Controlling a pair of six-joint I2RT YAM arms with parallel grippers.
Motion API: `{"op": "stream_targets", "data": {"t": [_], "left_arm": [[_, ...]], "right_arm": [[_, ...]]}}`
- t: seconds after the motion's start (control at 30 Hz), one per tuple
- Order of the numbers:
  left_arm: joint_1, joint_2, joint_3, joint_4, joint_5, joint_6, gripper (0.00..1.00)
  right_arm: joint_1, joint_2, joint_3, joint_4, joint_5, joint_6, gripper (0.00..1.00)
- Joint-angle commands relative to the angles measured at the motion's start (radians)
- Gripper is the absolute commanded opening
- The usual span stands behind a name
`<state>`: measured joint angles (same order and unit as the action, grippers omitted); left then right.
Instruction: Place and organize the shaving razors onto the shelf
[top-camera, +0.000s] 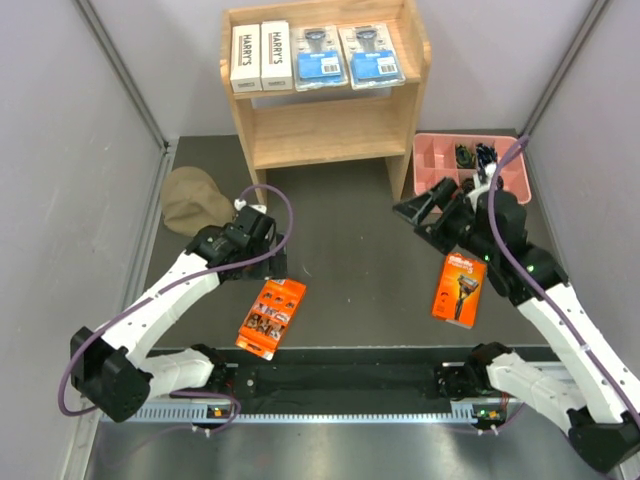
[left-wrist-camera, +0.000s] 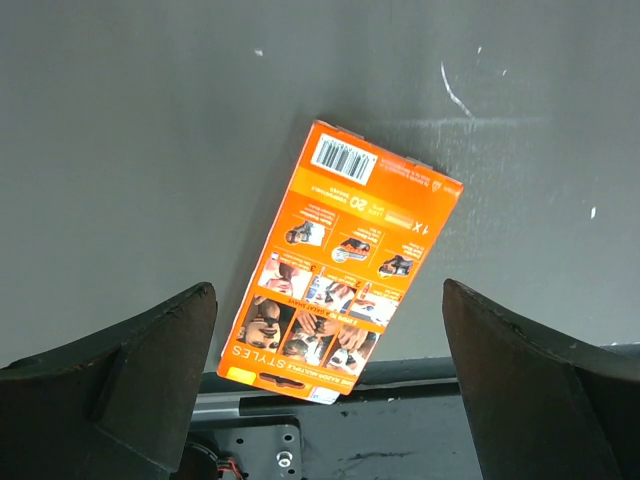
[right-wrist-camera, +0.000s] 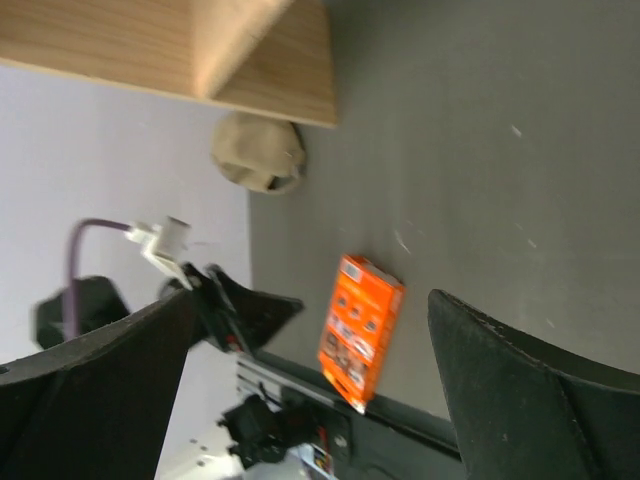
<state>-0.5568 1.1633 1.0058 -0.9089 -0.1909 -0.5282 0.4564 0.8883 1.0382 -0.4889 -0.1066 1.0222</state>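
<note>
The light-wood shelf (top-camera: 325, 130) stands at the back. Its top tier holds two white HARRY'S boxes (top-camera: 260, 57) and two clear blister packs with blue labels (top-camera: 345, 56) in a row. One orange razor pack (top-camera: 271, 318) lies back side up near the front rail. My left gripper (top-camera: 272, 262) hovers open just behind it, and in the left wrist view the pack (left-wrist-camera: 340, 260) lies between and beyond the open gripper (left-wrist-camera: 327, 300). A second orange pack (top-camera: 459, 288) lies on the table beside my right forearm. My right gripper (top-camera: 420, 208) is open and empty, aimed left; its gripper (right-wrist-camera: 312, 300) frames the first pack (right-wrist-camera: 360, 330).
A pink compartmented tray (top-camera: 440, 160) with small dark items sits right of the shelf. A beige cap (top-camera: 195, 200) lies by the left wall. The shelf's lower tier (top-camera: 320, 140) is bare. Grey walls close in on both sides, and a black rail (top-camera: 340, 380) runs along the front.
</note>
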Motion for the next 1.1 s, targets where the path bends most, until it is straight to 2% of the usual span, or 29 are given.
{"op": "stream_targets", "data": {"t": [0.0, 0.17, 0.47, 0.6, 0.93, 1.07], "left_arm": [[0.0, 0.007, -0.048, 0.048, 0.034, 0.011, 0.99], [0.0, 0.05, -0.107, 0.054, 0.042, -0.038, 0.99], [0.015, 0.091, -0.183, 0.133, 0.125, -0.082, 0.97], [0.041, 0.11, -0.208, 0.151, 0.133, -0.085, 0.97], [0.135, 0.197, -0.213, 0.175, 0.134, -0.093, 0.96], [0.138, 0.24, -0.237, 0.229, 0.211, -0.098, 0.95]], "right_arm": [[0.008, -0.087, -0.127, -0.079, -0.01, -0.025, 0.99], [0.057, -0.106, -0.227, -0.065, -0.016, -0.022, 0.99], [0.235, 0.015, -0.293, 0.048, 0.015, 0.027, 0.99], [0.266, 0.031, -0.34, 0.113, 0.012, 0.056, 0.98], [0.291, 0.028, -0.388, 0.133, 0.001, 0.078, 0.98], [0.291, 0.02, -0.403, 0.136, -0.004, 0.084, 0.98]]}}
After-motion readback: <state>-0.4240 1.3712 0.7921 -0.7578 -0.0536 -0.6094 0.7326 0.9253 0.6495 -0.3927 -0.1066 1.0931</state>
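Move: The left orange razor box lies about 8 cm back from the open left gripper, 1 cm to its right and some 13 cm below. From that gripper the tan cap is roughly 16 cm ahead and 16 cm left, and the shelf's left front foot about 17 cm straight ahead. From the right gripper, the left box lies about 12 cm back, 28 cm left and 30 cm below; the right orange box is 5 cm back and 11 cm right, equally low. Lower the left gripper about 10 cm onto the far half of the left orange box, easing back at first. Keep the fingers wide, tip them nearly straight down and twist slightly counter-clockwise, so one tip comes beside the box's left edge and the other over its printed face. Meanwhile bring the empty, open right gripper down about 16 cm, back and a little left, away from the shelf towards that box, tipping its fingers lower and turning them counter-clockwise. ##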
